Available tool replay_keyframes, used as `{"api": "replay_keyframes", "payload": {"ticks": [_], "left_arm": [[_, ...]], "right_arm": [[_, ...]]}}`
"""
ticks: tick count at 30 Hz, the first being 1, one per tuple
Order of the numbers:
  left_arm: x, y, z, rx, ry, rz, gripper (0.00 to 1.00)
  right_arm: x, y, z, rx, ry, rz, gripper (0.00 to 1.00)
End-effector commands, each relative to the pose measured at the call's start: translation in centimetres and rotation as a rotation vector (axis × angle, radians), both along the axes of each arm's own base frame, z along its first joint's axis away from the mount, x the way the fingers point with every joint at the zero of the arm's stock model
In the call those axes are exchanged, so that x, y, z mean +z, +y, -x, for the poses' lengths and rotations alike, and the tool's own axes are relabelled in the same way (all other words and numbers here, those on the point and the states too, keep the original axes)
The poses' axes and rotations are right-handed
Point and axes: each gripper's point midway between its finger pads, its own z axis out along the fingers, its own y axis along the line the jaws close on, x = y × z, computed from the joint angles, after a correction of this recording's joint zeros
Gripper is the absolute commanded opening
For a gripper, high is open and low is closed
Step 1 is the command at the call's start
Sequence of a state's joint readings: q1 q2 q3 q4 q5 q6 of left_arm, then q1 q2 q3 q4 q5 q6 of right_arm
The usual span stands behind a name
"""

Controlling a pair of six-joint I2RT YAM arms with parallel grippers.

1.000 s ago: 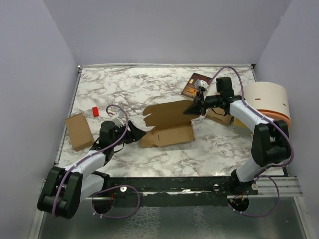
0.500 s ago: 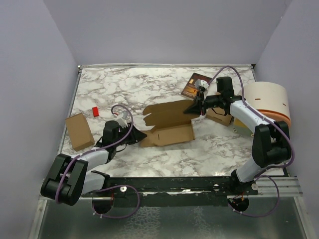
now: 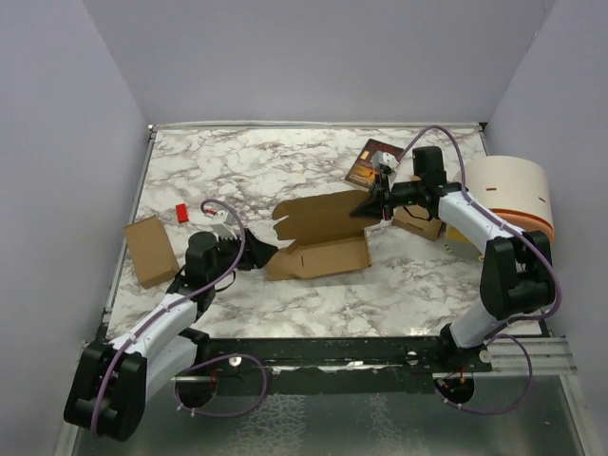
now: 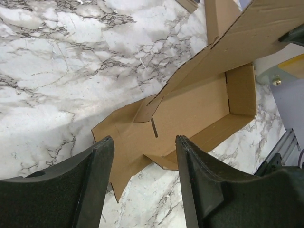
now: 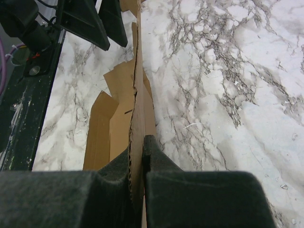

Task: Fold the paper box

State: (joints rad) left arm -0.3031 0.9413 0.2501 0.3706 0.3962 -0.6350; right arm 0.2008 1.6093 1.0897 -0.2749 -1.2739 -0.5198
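Note:
The paper box [image 3: 318, 242] is tan cardboard, half set up in the middle of the marble table, with its tray part [image 4: 199, 102] open and several flaps spread out. My left gripper [image 3: 251, 254] is at the box's left end and is open. Its fingertips [image 4: 107, 142] straddle the pointed end flap without touching it, as the left wrist view [image 4: 145, 140] shows. My right gripper [image 3: 371, 206] is shut on the raised rear panel [image 5: 137, 85], which runs edge-on out from between its pads [image 5: 151, 145].
A small closed cardboard box [image 3: 150, 250] lies at the left edge, with a red block [image 3: 181, 212] beside it. A dark printed booklet [image 3: 372, 163] and a white drum with an orange band [image 3: 508, 195] sit at the back right. Another cardboard piece [image 3: 418, 224] lies under the right arm.
The left jaws narrowed and then opened again. The left arm's elbow swung further out, and its gripper rose slightly. The box and the right gripper have not moved.

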Motion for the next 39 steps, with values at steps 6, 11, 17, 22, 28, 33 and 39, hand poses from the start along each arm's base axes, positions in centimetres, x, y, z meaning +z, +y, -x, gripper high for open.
{"api": "replay_keyframes", "payload": {"ticks": [6, 11, 17, 22, 28, 33, 39], "left_arm": [[2.8, -1.5, -0.9, -0.073, -0.18, 0.057, 0.19], [0.3, -1.5, -1.9, -0.032, -0.116, 0.007, 0.06], [-0.5, -3.0, -2.6, -0.031, -0.127, 0.0, 0.04], [-1.0, -3.9, -3.4, -0.031, -0.153, -0.046, 0.04], [-1.5, -4.1, -3.6, -0.018, -0.181, -0.116, 0.04], [-1.2, -4.0, -3.4, -0.03, -0.214, -0.132, 0.05], [-1.1, -4.7, -3.0, -0.071, -0.23, -0.117, 0.06]], "right_arm": [[1.3, -0.1, 0.4, 0.017, -0.04, -0.032, 0.01], [1.2, -0.1, 0.4, 0.017, -0.037, -0.032, 0.01], [1.0, -0.1, 0.4, 0.016, -0.03, -0.03, 0.01], [1.0, -0.1, 0.4, 0.018, -0.031, -0.031, 0.01], [1.1, -0.1, 0.4, 0.018, -0.033, -0.032, 0.01], [1.0, -0.1, 0.4, 0.02, -0.031, -0.033, 0.01], [1.1, -0.1, 0.4, 0.018, -0.033, -0.032, 0.01]]}}
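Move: The paper box's splayed left end flap lies just below the open left fingers, about 2 cm back, 3 cm right and 5 cm down. The open tray's middle is some 12 cm to this hand's right and 2 cm back, 6 cm lower; the raised lid's middle is about 6 cm ahead and 10 cm right, near hand height. From the right hand, which grips the lid, that flap is some 19 cm left, 10 cm back and 12 cm down. Closed into a single point, the left fingertips come against the box's left end near the flap's fold. They shut from about half open during a small rise, then the hand sinks about 4 cm while working some 4 cm right and 2.5 cm forward, the fingers tipping up about 10 degrees towards the end. The right hand stays put, still pinching the lid. ##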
